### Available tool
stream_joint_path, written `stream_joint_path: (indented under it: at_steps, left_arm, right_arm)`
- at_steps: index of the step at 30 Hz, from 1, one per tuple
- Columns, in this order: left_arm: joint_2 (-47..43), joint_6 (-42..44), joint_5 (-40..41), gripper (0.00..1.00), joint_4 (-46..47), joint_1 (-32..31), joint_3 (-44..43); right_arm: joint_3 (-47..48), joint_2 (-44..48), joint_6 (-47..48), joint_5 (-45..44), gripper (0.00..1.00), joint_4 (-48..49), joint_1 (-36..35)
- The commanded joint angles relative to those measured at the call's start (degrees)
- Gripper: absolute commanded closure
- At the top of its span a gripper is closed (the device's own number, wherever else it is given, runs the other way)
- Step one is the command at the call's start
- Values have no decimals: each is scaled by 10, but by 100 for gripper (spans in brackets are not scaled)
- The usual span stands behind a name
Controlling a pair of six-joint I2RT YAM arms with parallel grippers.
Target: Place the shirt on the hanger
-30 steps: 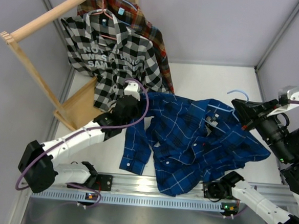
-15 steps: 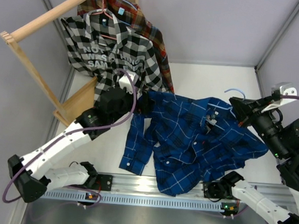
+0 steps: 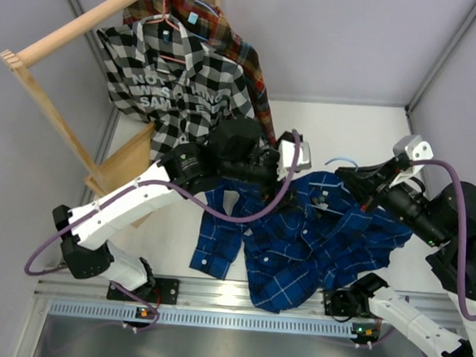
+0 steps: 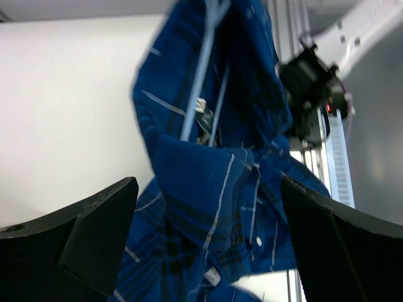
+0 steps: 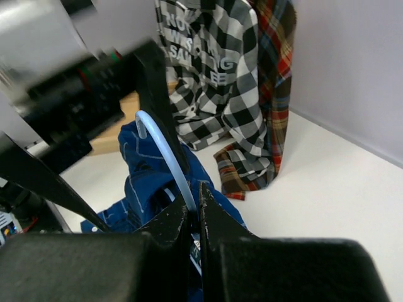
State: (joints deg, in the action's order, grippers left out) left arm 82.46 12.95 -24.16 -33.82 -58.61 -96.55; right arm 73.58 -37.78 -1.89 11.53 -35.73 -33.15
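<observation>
The dark blue plaid shirt (image 3: 315,237) lies bunched on the white table, its collar end raised toward the grippers. The light-blue hanger (image 3: 341,161) shows only its hook in the top view; its wires run down inside the shirt in the left wrist view (image 4: 200,82). My right gripper (image 3: 354,180) is shut on the hanger wire (image 5: 165,160) just below the hook. My left gripper (image 3: 307,177) is wide open, its fingers either side of the raised shirt collar (image 4: 211,182) without gripping it. Its black fingers (image 5: 154,88) show beside the hook in the right wrist view.
A black-and-white checked shirt (image 3: 179,93) and a red-brown plaid shirt (image 3: 253,73) hang from a wooden rack (image 3: 85,22) at the back left. The rack's base (image 3: 128,167) stands on the table. The arm rail (image 3: 213,295) runs along the near edge. Grey walls close in both sides.
My left arm has swung right from the shirt's left side to its collar, next to the hook. My right gripper has moved left with the hanger, and the shirt has bunched up.
</observation>
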Motion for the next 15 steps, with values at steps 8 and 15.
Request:
stream_joint_path:
  at_steps: [8, 15]
  left_arm:
    - [46, 139, -151, 6, -110, 31, -36]
    - [46, 135, -242, 35, -112, 75, -30]
  right_arm:
    - [-4, 5, 31, 131, 100, 74, 0]
    - [-12, 6, 26, 135, 100, 93, -1]
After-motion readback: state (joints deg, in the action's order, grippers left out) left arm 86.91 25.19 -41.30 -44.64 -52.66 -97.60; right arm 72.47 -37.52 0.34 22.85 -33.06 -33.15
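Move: The shirt's draped upper fold, just in front of the left hand's open fingers, lies roughly 5 cm to its right, 1 cm back and 6 cm below. The hanger's neck, pinched by the right hand, is about 14 cm right of the left hand, 5 cm ahead and nearly level with it. The shirt's lower part lies some 15 cm back, 8 cm right and 30 cm below. From the right hand the fold is about 9 cm left, 6 cm back and 6 cm below. The shirt's upper fold comes between the left fingers as that hand sinks about 5 cm, turning some 15 degrees clockwise and tipping its fingers farther down; it then drifts slightly left while the wide-open fingers close by about a third, not yet shut on the cloth. The right hand, still pinching the hanger at its neck, carries it about 3 cm left and back towards the fold, turning roughly 10 degrees counter-clockwise. ##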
